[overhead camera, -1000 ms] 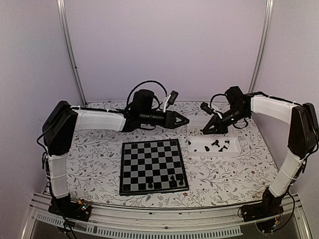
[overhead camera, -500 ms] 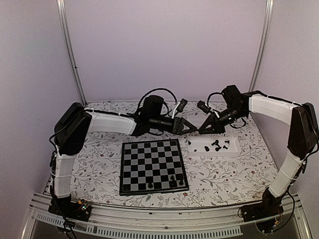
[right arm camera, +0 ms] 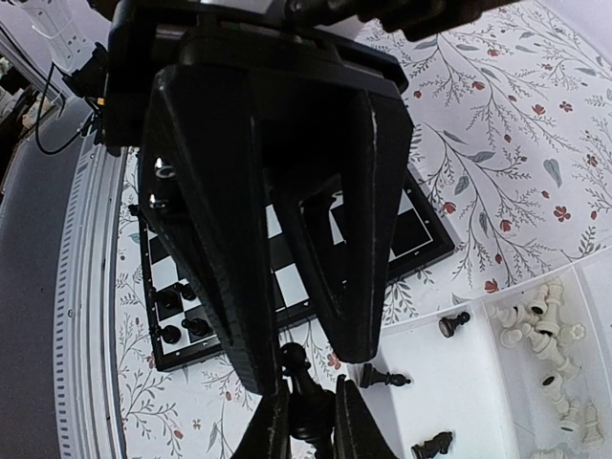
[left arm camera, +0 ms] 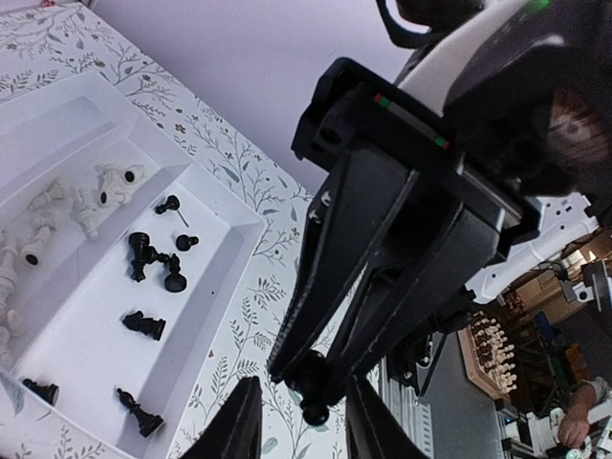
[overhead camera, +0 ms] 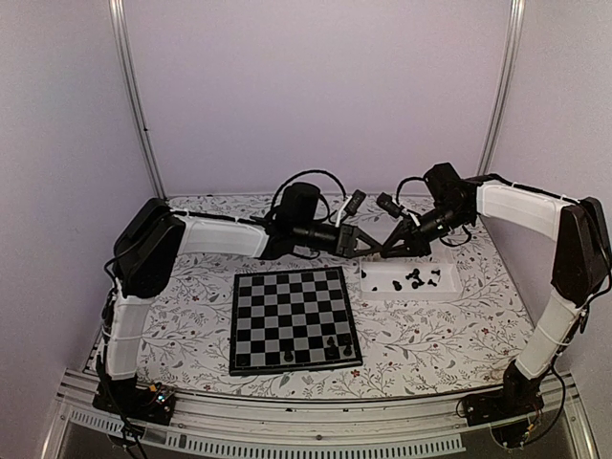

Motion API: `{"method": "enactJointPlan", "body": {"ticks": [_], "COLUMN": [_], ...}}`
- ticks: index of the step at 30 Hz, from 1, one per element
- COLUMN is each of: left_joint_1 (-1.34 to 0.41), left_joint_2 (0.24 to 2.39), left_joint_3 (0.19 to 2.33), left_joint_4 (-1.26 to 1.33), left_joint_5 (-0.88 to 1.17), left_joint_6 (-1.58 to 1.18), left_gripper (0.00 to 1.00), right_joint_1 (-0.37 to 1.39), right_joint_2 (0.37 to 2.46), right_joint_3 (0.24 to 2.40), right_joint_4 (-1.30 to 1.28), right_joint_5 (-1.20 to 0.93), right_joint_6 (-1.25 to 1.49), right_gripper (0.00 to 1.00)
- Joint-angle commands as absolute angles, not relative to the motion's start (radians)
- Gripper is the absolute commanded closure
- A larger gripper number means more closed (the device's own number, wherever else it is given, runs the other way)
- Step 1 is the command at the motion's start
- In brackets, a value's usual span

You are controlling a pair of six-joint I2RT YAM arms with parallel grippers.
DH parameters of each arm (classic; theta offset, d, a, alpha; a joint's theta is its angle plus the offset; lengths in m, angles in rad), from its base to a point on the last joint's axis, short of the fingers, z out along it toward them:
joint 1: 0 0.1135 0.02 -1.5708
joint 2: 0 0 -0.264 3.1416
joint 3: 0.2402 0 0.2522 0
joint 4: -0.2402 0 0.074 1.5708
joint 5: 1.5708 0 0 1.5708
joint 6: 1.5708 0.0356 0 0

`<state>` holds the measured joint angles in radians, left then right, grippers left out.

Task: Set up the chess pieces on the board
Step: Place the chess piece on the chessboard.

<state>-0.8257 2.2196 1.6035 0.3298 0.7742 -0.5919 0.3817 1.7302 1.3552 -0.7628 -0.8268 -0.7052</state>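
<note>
Above the table between board and tray, my right gripper [overhead camera: 390, 251] [right arm camera: 312, 382] is shut on a black chess piece [right arm camera: 292, 356] [left arm camera: 314, 378]. My left gripper [overhead camera: 373, 248] [left arm camera: 302, 381] meets it nose to nose. Its jaws are open, one finger on each side of that piece, with a gap showing at both. The board [overhead camera: 295, 318] [right arm camera: 426, 234] lies flat in front of the arms. Three black pieces [overhead camera: 332, 340] stand along its near edge. More black pieces [overhead camera: 416, 278] [left arm camera: 148, 253] lie in the white tray [overhead camera: 449, 292].
The tray [left arm camera: 239, 229] has three compartments, and white pieces [left arm camera: 105, 182] lie in the middle one. Both forearms hang over the flowered tablecloth behind the board. Metal posts stand at the back corners.
The left arm has reached right until its fingers straddle the piece in the right gripper, and its jaws have narrowed. The right gripper shifted slightly left, still gripping the piece.
</note>
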Motion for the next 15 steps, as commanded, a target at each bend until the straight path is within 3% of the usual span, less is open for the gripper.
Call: {"method": "enactJointPlan", "body": {"ticks": [1,11,15], "left_joint_1": [-0.841,-0.837,-0.824], "left_joint_2": [2.243,2.260,2.274], "left_joint_3": [1.641,1.651,1.664], "left_joint_4": [0.329,0.339,0.380], "left_joint_5": [0.789,0.776,0.763], "left_joint_6": [-0.598,-0.613,-0.642], "left_gripper": [0.68,0.93,0.97], "right_joint_1": [0.390,0.388,0.373], "right_joint_2": [1.714,1.716,1.750], "right_joint_3": [1.379,1.365,1.338], "right_joint_4": [-0.772,-0.764,-0.741], "right_joint_5": [-0.850,-0.811,-0.790], "right_joint_6": [-0.698,-0.707,-0.700], "right_gripper": [0.91,0.89,0.83]}}
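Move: The black chess piece in my right fingers already stands between my open left fingertips, about 1 cm to the right of my left hand point and level with it; from my right hand it sits about 1 cm to the left. Some 16 cm below my left hand, the board's middle lies about 16 cm to its left and 10 cm back, and the tray's middle about 9 cm to its right and 3 cm ahead. A loose black piece in the tray lies about 5 cm right and 2 cm back. I shut my left fingers from about a third open to almost closed and pinch the black chess piece in mid-air, my left hand otherwise staying put apart from creeping about half a centimetre right and forward. My right hand stays almost in place and keeps its fingers on the chess piece throughout. ##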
